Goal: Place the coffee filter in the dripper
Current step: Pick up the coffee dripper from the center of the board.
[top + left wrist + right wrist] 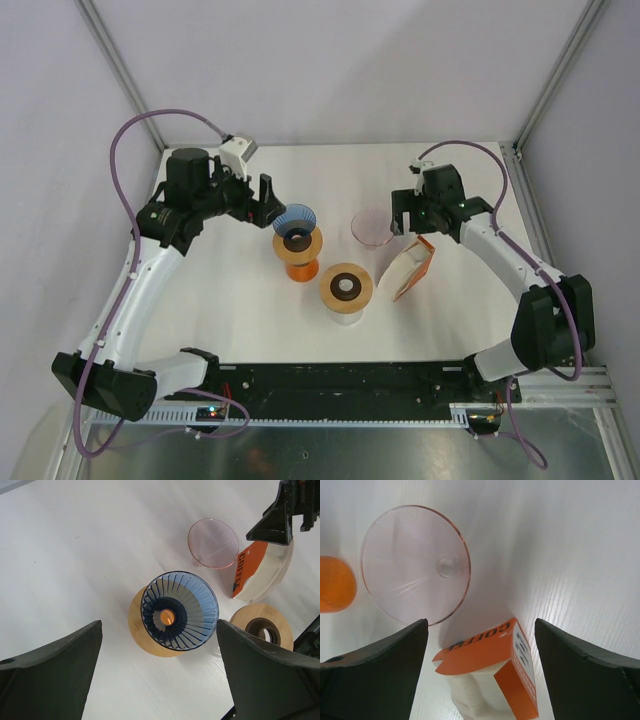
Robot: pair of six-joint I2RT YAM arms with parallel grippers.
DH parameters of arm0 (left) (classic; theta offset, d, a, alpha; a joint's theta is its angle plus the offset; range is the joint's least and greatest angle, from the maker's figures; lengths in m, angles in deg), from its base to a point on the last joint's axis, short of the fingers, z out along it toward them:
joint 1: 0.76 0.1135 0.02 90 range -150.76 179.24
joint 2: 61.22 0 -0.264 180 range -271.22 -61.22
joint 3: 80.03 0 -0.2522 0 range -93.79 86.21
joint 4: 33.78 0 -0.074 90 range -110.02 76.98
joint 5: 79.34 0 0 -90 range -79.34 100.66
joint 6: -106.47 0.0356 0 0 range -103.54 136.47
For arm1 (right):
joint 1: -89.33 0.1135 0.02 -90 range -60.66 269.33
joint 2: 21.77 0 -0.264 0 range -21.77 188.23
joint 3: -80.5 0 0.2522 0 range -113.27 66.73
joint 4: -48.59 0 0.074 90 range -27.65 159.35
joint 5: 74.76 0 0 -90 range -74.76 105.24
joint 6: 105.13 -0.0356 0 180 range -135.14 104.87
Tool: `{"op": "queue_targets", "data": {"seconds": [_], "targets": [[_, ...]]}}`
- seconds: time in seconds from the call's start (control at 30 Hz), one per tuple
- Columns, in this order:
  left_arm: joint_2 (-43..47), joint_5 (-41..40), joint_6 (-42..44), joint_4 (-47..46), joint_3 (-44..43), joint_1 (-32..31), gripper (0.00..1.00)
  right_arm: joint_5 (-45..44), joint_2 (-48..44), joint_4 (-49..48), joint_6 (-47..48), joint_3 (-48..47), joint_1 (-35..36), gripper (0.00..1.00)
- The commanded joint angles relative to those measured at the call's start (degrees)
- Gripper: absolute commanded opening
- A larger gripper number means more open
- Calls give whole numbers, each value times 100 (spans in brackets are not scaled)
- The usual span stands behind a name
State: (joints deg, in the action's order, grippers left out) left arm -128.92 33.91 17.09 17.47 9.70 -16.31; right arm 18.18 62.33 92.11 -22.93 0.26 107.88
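Note:
A stack of white paper coffee filters point(470, 697) sits in an open orange box point(411, 268) point(487, 650) marked COFFEE, lying right of centre. A blue ribbed dripper point(295, 220) point(180, 611) rests on an orange stand with a wooden ring point(299, 257). Beside the box stands a clear pink dripper point(372, 227) point(415, 564). My left gripper point(266, 203) point(159, 642) hangs open just left of the blue dripper, holding nothing. Above the box's far end, my right gripper point(408, 220) point(481, 625) is open and not touching the box.
A second wooden-topped stand point(346, 290) point(261, 625) stands in front of the blue dripper, close to the box. The box point(257, 572) and pink dripper point(213, 543) lie side by side. Frame posts rise at the table's back corners.

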Motion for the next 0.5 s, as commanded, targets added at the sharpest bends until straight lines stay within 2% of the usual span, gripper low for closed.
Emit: {"op": "queue_targets", "data": {"seconds": [0.0,0.47], "targets": [[17,222,127,-70,-127,69,100,186,208,-449,55,-356,79,89],[-31,320,131,-71,-67,96,100,91,1679,-290,407,-1285,222,66]]}}
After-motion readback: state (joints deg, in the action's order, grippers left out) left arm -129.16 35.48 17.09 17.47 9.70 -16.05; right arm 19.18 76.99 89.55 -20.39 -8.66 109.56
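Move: The clear pink dripper stands about 8 cm left of the right hand, some 2 cm farther out and 7 cm lower, with nothing yet between the open fingers. The coffee bag stands about 7 cm straight back from that hand. The wooden-topped clear cup is some 13 cm back and 13 cm left, and the blue dripper on its stand 3 cm back and 24 cm left. From the left hand, the pink dripper is roughly 6 cm ahead, 22 cm right and 22 cm below. The right hand reaches about 4.5 cm forward and 3 cm left across the near right side of the pink dripper, sinking some 3.5 cm, mostly in the second half of the reach, with its wrist held almost at the same angle. Its fingers, nearly wide open at first, draw in to about two thirds open as they come down around the dripper's right-hand rim; no touch can be made out. ##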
